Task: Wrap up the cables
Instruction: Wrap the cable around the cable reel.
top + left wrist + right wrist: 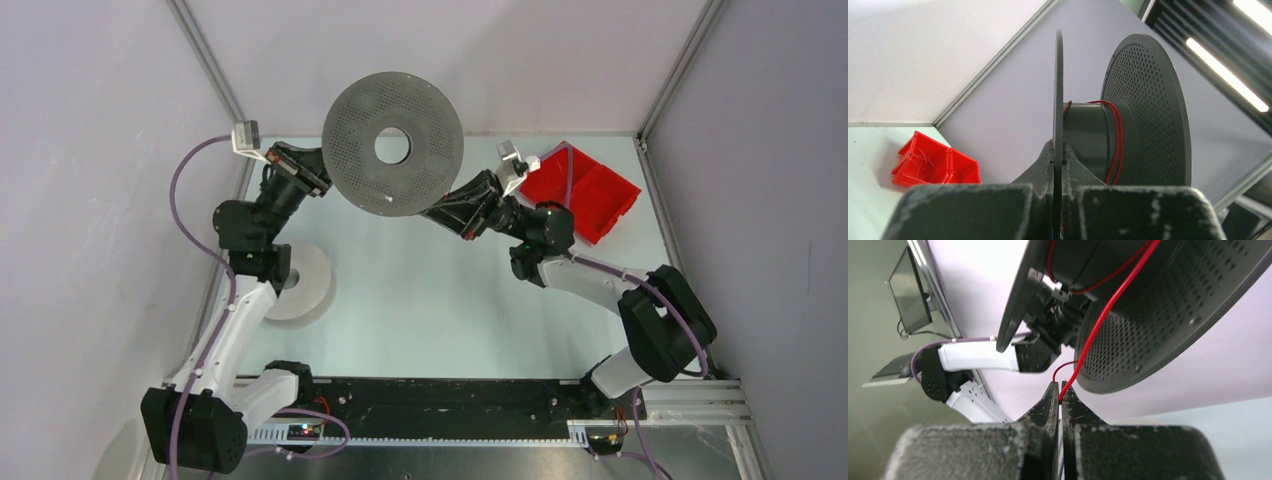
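A dark grey perforated spool hangs in the air at the back middle. My left gripper is shut on the edge of its near flange, one finger on each face, seen at the left gripper. A thin red cable runs in a couple of turns round the hub. From the hub the red cable stretches taut down to my right gripper, which is shut on its end just below the spool. A white spool lies flat on the table, partly hidden by the left arm.
A red bin stands at the back right of the table, also in the left wrist view as the red bin. Pale enclosure walls with metal posts close in the back and sides.
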Motion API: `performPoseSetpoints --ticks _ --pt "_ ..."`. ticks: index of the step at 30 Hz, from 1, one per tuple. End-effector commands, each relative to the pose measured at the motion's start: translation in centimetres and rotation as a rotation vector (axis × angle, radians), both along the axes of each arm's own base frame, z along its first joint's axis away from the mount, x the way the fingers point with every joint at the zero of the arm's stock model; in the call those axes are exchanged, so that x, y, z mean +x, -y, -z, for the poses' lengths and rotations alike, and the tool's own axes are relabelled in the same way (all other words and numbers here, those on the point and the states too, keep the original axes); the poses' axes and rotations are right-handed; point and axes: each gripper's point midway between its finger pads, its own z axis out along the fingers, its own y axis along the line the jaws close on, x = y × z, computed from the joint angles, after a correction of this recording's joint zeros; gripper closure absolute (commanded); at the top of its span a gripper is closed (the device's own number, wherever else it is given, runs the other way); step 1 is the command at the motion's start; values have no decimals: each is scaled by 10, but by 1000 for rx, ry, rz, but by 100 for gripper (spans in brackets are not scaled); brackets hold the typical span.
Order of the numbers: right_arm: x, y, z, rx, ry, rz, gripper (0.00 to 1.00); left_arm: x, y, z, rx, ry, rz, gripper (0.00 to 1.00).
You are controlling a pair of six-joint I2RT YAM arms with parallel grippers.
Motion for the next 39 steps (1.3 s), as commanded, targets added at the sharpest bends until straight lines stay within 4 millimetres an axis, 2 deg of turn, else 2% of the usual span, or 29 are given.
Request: performPoseSetpoints --ticks 1,6,12,25,35,39 --pt "7 6 -36 101 37 28 100 -2 -18 -24 -179 8 -48 100" --pt "6 3 -41 119 18 19 100 11 -21 3 -205 -75 -74 100" --pt "20 -8 -28 124 -79 20 100 23 -17 27 -249 -173 -69 100" --pt "55 -27 4 104 -279 72 100 27 -13 44 -272 -227 -77 100" --pt "81 -38 29 50 -473 203 100 30 -12 60 -253 -246 -106 100" --pt "95 -39 53 -15 -604 271 100 29 -13 58 -250 -233 -119 100"
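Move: The cable reel, its lower flange already pinched in the left fingers, has its middle about 3 cm ahead of the left hand, 7 cm to the right and 6 cm above. From the right hand, which already holds the red cable, the reel's middle is some 9 cm ahead, 4 cm left and 7 cm up. A white reel lies 17 cm left of the left hand, level fore and aft, 43 cm below; the red bin is roughly 30 cm ahead of the right hand, 40 cm right, 40 cm below. Down about 10 cm and forward 5 cm, the left hand lowers the reel by its pinched flange, tipping its fingers some 20 degrees downward. The right hand keeps its pinch on the red cable at the reel's near side, rises 2 cm, then sinks about 6 cm while travelling 7 cm forward and a little left, its wrist rolling forward nearly 30 degrees. ##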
